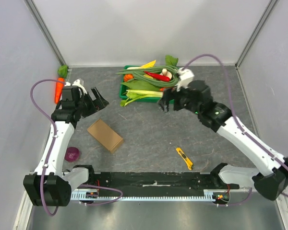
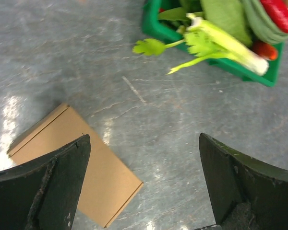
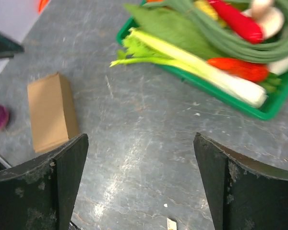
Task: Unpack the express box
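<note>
The express box [image 1: 105, 135] is a small plain brown carton lying closed and flat on the grey table, left of centre. My left gripper [image 1: 97, 101] hovers open just above and behind it; in the left wrist view the express box [image 2: 86, 163] lies partly under the left finger, nothing between the jaws. Near the tray's front edge my right gripper [image 1: 166, 102] stands open and empty. From the right wrist the express box [image 3: 50, 111] shows far to the left, apart from the fingers.
A green tray [image 1: 126, 91] piled with vegetables sits at the back centre. A yellow utility knife [image 1: 184, 158] lies near the front right. A carrot [image 1: 59, 89] rests by the left wall, and a purple onion [image 1: 72, 154] beside the left arm.
</note>
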Robot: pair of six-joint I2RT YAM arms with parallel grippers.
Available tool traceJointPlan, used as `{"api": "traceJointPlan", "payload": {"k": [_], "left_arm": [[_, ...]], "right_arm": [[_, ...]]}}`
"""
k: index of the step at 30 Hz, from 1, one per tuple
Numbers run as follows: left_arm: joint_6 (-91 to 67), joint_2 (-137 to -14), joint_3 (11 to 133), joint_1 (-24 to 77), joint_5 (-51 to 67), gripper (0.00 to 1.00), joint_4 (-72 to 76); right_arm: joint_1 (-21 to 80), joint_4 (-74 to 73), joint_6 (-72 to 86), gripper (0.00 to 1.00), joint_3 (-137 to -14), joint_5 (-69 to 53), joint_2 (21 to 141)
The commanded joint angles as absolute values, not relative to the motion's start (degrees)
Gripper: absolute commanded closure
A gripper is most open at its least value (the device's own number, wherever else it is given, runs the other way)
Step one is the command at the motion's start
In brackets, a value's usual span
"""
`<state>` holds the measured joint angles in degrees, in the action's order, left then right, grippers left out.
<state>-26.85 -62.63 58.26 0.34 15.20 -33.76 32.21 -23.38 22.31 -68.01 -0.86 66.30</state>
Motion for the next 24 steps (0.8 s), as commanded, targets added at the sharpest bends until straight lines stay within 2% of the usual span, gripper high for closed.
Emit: {"api": "traceJointPlan", "payload": {"k": [1, 4, 5, 8, 13, 19, 24], "left_arm": [[-29.62, -59.33, 56.78, -1.39, 5.19, 0.01, -36.21], [-31.46, -58.71, 56.86, -1.49, -1.82, 0.01, -40.06], [-33.55, -58.45, 56.69, -1.76, -7.76, 0.01, -41.3], [-35.94, -57.05, 55.46, -3.68, -14.14, 0.01, -43.86], [-36.65, -55.55, 53.44, -11.32, -10.39, 0.01, -43.24], [-40.5, -57.39, 53.97, -15.55, -10.2, 0.01, -43.77], [-43.68, -60.1, 50.45, -18.37, -3.61, 0.01, -39.82]], "right_arm": [[46.26, -20.39, 16.36, 0.02, -69.69, 9.1, 72.57], [56.38, -19.69, 12.75, 0.02, -71.45, 15.27, 78.98], [58.51, -18.99, 11.18, 0.02, -72.59, 15.99, 80.75], [65.2, -15.67, 9.67, 0.02, -74.35, 16.18, 87.61], [70.66, -13.62, 5.89, 0.02, -80.85, 13.54, 99.37], [72.16, -10.11, 5.53, 0.02, -89.11, 10.11, 110.72], [72.51, -7.21, 5.28, 0.02, -90.88, 8.89, 115.22]]}}
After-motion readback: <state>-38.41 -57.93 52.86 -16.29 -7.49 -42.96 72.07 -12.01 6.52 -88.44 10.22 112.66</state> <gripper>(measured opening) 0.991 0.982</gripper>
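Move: The express box lies flat, about 31 cm to the right hand's left, 9 cm back and some 27 cm below. The purple onion is another 15 cm left of the box and 8 cm nearer the robot; the green crate's middle is about 20 cm right of the box and 24 cm beyond it. From the left hand, the box is around 8 cm back, 2 cm left and 20 cm down. Leftward in one fast sweep, some 30 cm, the right hand swings across to the express box, drawing back and sinking as it goes, its fingers wide open and turning to point more left and down. The left hand, also open, shifts about 14 cm left, a little back and down, turning roughly 40 degrees counter-clockwise. Neither hand touches anything. ##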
